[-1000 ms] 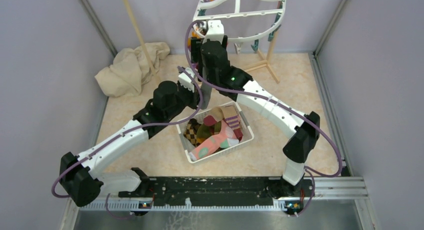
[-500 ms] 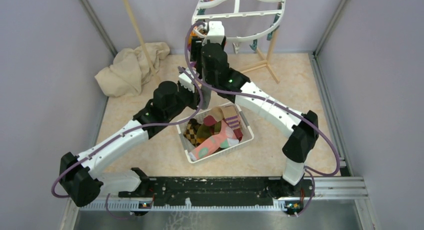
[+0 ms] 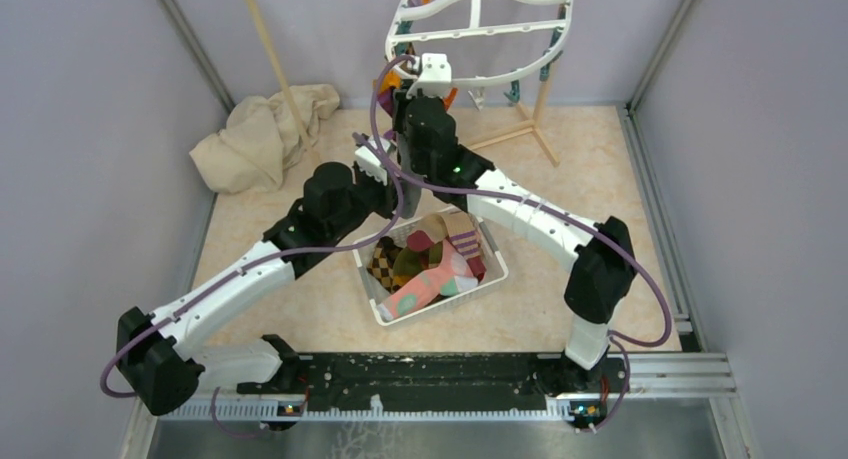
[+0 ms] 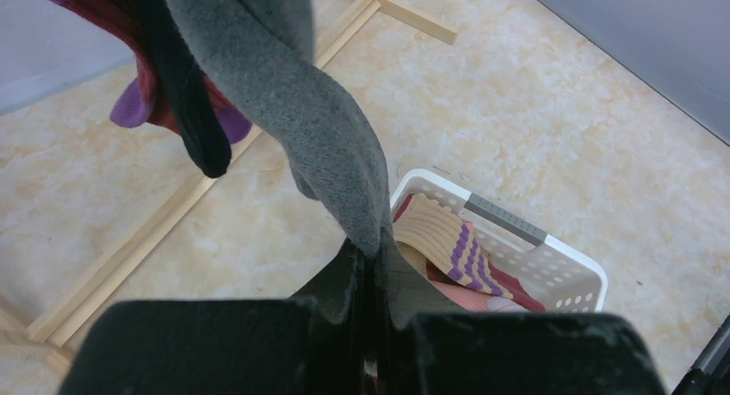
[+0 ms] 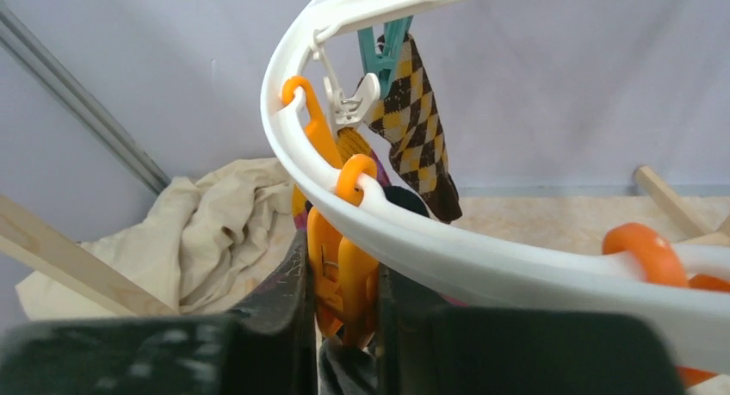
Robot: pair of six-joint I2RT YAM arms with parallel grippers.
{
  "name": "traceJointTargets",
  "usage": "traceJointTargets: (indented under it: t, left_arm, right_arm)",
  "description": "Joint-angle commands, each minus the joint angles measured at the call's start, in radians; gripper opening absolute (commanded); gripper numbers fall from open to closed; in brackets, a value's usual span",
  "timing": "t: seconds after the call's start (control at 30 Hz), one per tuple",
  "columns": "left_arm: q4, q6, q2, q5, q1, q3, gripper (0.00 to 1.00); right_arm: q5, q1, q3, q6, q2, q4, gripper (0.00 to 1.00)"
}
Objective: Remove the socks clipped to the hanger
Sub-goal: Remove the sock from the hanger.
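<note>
The white hanger (image 3: 480,29) hangs at the back, its rim (image 5: 448,240) crossing the right wrist view. My right gripper (image 5: 343,283) is shut on an orange peg (image 5: 340,257) dangling from that rim; a grey sock's top shows just below the peg. My left gripper (image 4: 372,266) is shut on the lower end of this grey sock (image 4: 318,128), which stretches up out of view. A brown-yellow argyle sock (image 5: 417,128) hangs from a teal peg (image 5: 383,46) further along. A red and purple sock (image 4: 138,94) hangs beside the grey one.
A white mesh basket (image 3: 495,269) with several socks stands under the arms, and its rim (image 4: 551,266) shows below the left gripper. A beige cloth (image 3: 260,134) lies at the back left. The wooden rack's feet (image 3: 525,129) spread across the floor under the hanger.
My right gripper has closed from wide open onto the orange peg and shifted slightly down. The left gripper keeps its hold on the grey sock.
</note>
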Motion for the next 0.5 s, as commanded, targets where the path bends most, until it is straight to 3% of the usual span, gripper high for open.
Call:
traceJointTargets:
  t: [0.0, 0.17, 0.27, 0.33, 0.4, 0.47]
  left_arm:
    - [-0.006, 0.012, -0.031, -0.009, -0.007, 0.012, 0.01]
    - [-0.009, 0.010, -0.049, -0.027, -0.007, -0.006, 0.02]
    - [-0.009, 0.008, -0.058, -0.031, -0.007, -0.012, 0.02]
    - [-0.009, 0.007, -0.062, -0.028, -0.008, -0.012, 0.02]
    - [-0.033, 0.007, -0.067, -0.022, -0.007, -0.012, 0.02]
    - [-0.040, 0.002, -0.071, -0.014, -0.007, -0.008, 0.02]
  right_arm:
    - [-0.028, -0.012, -0.014, 0.013, -0.054, 0.098, 0.00]
    - [-0.119, -0.038, -0.077, 0.078, -0.116, 0.116, 0.00]
    - [-0.217, -0.092, -0.089, 0.173, -0.150, 0.077, 0.09]
    - [-0.254, -0.107, -0.108, 0.194, -0.173, 0.076, 0.25]
    - [-0.280, -0.116, -0.111, 0.209, -0.189, 0.056, 0.32]
    - [-0.311, -0.124, -0.115, 0.219, -0.204, 0.045, 0.67]
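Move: The orange clip on the grey sock is between the right hand's pads. A second orange clip is about 4 cm ahead, 3 cm left and 2 cm higher; a third is some 10 cm right, level in reach and height. From the left hand, gripping the sock's lower end, the clip is roughly 12 cm ahead, 2 cm left and 12 cm up. The basket is about 6 cm back, 7 cm right and 28 cm below the left hand. Right fingers open off the orange clip and shift 2 cm right; left keeps gripping the grey sock, rising 1 cm. ##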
